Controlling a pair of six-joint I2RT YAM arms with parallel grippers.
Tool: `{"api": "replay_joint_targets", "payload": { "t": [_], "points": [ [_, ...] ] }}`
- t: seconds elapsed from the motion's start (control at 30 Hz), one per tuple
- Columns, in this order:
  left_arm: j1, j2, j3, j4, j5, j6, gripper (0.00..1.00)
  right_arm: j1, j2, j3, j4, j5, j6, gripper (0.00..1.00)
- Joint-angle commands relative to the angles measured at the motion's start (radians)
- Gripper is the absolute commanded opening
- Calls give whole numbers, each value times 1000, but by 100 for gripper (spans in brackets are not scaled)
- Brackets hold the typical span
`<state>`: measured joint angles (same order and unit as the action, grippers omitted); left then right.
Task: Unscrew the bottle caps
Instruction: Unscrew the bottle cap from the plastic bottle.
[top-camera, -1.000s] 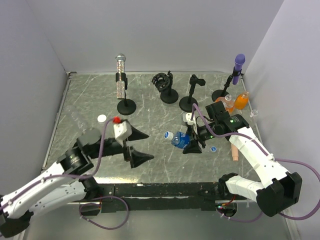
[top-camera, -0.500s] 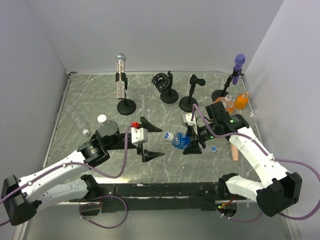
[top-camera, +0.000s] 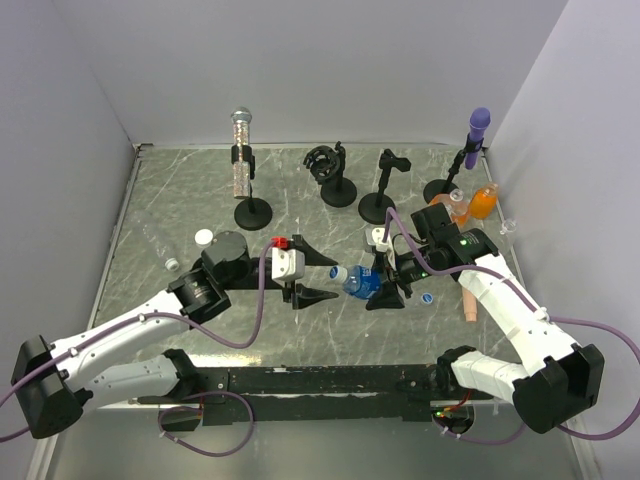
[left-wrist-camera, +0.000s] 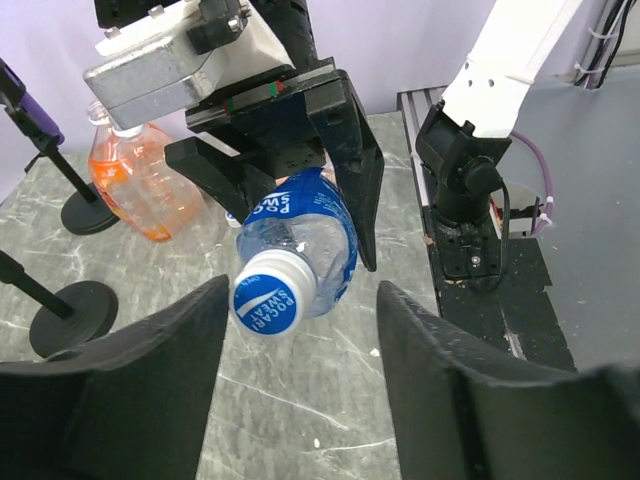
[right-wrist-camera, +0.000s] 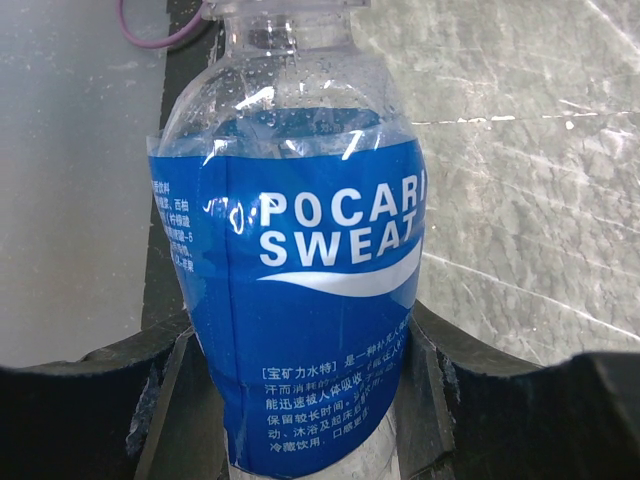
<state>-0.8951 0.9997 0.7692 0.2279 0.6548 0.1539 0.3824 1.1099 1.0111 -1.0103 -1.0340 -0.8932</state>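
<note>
A clear bottle with a blue label (top-camera: 358, 282) hangs tilted above the table, its body clamped in my right gripper (top-camera: 385, 280). The right wrist view shows the label (right-wrist-camera: 300, 280) filling the space between the two fingers of the right gripper (right-wrist-camera: 305, 400). Its blue cap (top-camera: 338, 271) points left toward my left gripper (top-camera: 328, 275). In the left wrist view the cap (left-wrist-camera: 272, 298) sits level with the fingertips of the left gripper (left-wrist-camera: 302, 290), close to the left finger (left-wrist-camera: 130, 380). A wide gap separates it from the right finger (left-wrist-camera: 450, 380). The left jaws stand open around it.
Two orange bottles (top-camera: 482, 201) (top-camera: 455, 205) stand at the back right, near a purple microphone (top-camera: 478, 125). A silver microphone (top-camera: 241, 150) and black stands (top-camera: 340, 190) (top-camera: 377, 205) line the back. Loose caps lie on the table: white (top-camera: 204, 237), blue (top-camera: 427, 297).
My left arm has swung right, bringing its gripper up to the bottle's cap, and its jaws have narrowed. The right gripper and the bottle have stayed still.
</note>
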Motion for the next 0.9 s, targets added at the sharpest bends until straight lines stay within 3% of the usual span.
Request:
{"api": "replay_joint_targets", "payload": {
  "t": [0.0, 0.23, 0.57, 0.6, 0.77, 0.87],
  "points": [
    [1, 20, 53, 41, 49, 3, 61, -4, -15, 14, 7, -38, -24, 26],
    [1, 31, 51, 59, 46, -5, 49, -2, 4, 29, -7, -49, -30, 26],
    [1, 46, 77, 22, 34, -88, 10, -2, 10, 34, -8, -51, -33, 26],
    [1, 50, 82, 22, 26, -118, 1, -2, 8, 32, -7, -47, -32, 26],
    [1, 99, 162, -47, -96, -481, 1, -2, 1, 26, 2, -34, -26, 26],
    [1, 132, 244, -224, -240, -754, 1, -2, -2, 20, 15, -20, -12, 26]
  ]
}}
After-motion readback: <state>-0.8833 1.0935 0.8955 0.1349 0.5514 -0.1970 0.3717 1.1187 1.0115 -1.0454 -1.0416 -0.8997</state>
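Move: The bottle cap sits just off the left fingertips, roughly 1 cm ahead and 2 cm to the right at about finger height. The blue-labelled bottle body lies about 7 cm to the left hand's right, 1 cm back and 3 cm lower; a loose blue cap on the table is some 24 cm right, 6 cm ahead and 26 cm below. From the right hand, which grips the bottle, the cap is about 9 cm left, 2 cm ahead and 4 cm up. The left fingers close onto the sides of the bottle cap and pinch it as the hand eases forward and slightly right, about 2 cm in all. Once they have closed, the wrist rolls some 20 degrees about the finger line, counter-clockwise as seen from the left hand facing the cap. The right hand keeps its grip on the bottle and stays nearly in place. ##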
